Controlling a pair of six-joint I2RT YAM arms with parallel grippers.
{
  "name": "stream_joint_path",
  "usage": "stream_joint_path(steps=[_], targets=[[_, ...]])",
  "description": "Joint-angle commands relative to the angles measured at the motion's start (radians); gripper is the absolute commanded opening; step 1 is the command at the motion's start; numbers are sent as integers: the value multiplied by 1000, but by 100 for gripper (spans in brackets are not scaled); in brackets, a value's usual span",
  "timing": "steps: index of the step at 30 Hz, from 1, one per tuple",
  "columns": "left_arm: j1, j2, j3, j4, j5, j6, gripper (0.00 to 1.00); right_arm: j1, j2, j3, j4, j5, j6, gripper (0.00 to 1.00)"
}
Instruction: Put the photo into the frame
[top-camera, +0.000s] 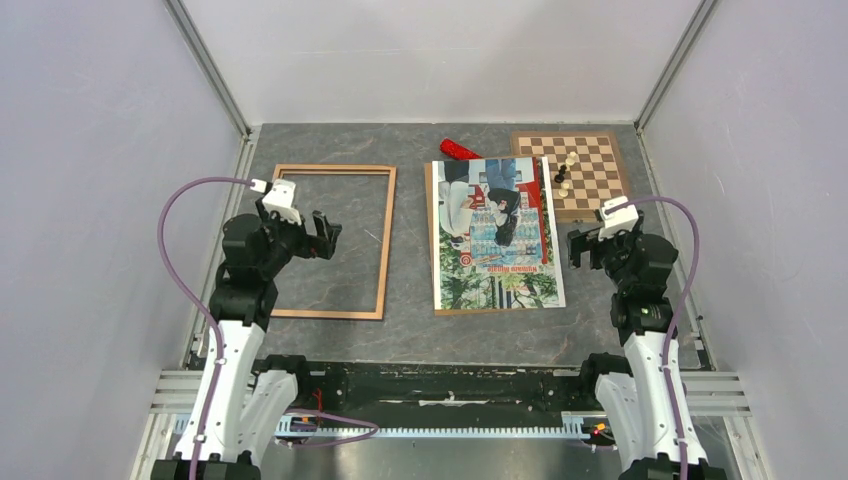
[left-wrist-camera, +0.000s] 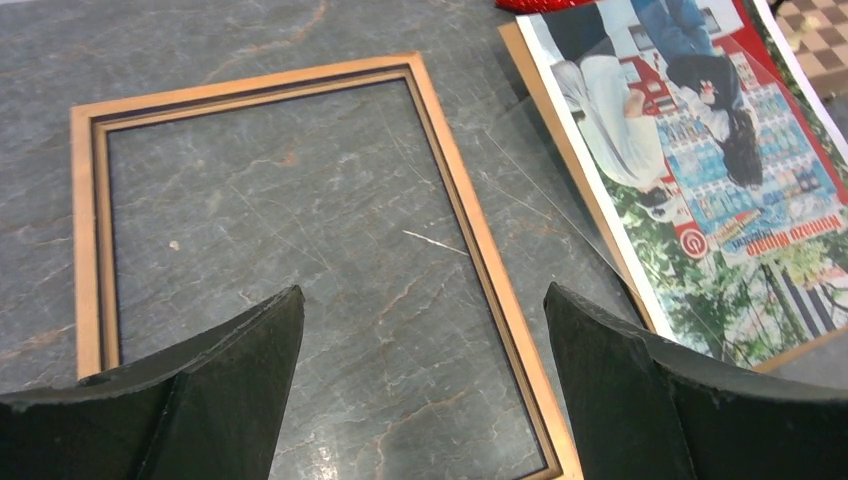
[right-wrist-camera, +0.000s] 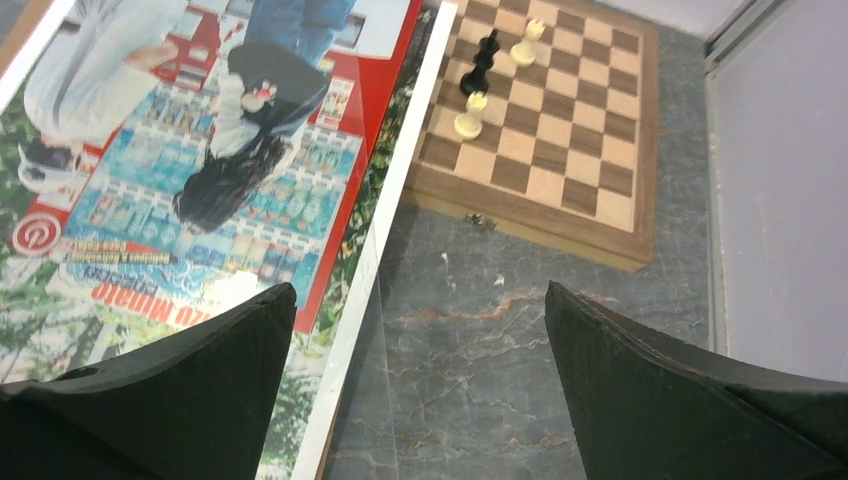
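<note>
The frame (top-camera: 386, 240), thin light brown wood, lies flat and empty on the grey table at the left; bare table shows through it. The photo (top-camera: 497, 235) lies face up to its right, resting on a brown panel (top-camera: 430, 232). My left gripper (top-camera: 333, 236) hovers open over the frame's opening near its right rail (left-wrist-camera: 455, 180), with nothing between its fingers (left-wrist-camera: 230, 370). My right gripper (top-camera: 578, 248) hangs open just beside the photo's right edge (right-wrist-camera: 385, 230), and it too is empty. In the left wrist view the photo (left-wrist-camera: 700, 170) shows at the upper right.
A wooden chessboard (top-camera: 585, 170) with a few pieces (right-wrist-camera: 480, 75) stands at the back right, touching the photo's far corner. A red object (top-camera: 460, 150) lies behind the photo. A clear sheet's edge (right-wrist-camera: 380, 330) shows along the photo's right side. Enclosure walls stand close on both sides.
</note>
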Motion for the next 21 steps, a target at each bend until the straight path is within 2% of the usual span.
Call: stream_joint_path(steps=[1,11,13,21], targets=[[3,29,47,-15,98,55,96,-3,57,49,-73,-51,-67,98],[1,103,41,-7,174,119,96,-3,300,107,-232,-119,-213,99],[1,113,37,1,176,119,96,-3,348,133,-285,-131,-257,95],[-1,159,34,42,194,100,96,-36,471,212,-426,-188,-409,95]])
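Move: From the right gripper the photo's middle lies about 12 cm ahead, 21 cm left and 18 cm below; its near right corner is only some 8 cm back, 4 cm left and 18 cm below. The chessboard's middle sits around 30 cm straight ahead of this gripper, 17 cm lower. From the left gripper the photo's middle is roughly 12 cm ahead, 41 cm right; the frame's middle is 10 cm ahead, 4 cm left, both 23 cm below. Plunge the open right gripper about 11 cm down beside the photo's right edge, towards its near right corner, easing slightly back and tipping the fingers some 30 degrees further down while turning them counter-clockwise to the photo. Lower the left gripper, also open, about 3 cm and shift it right towards the photo, swinging its fingers clockwise. Touch nothing yet. ##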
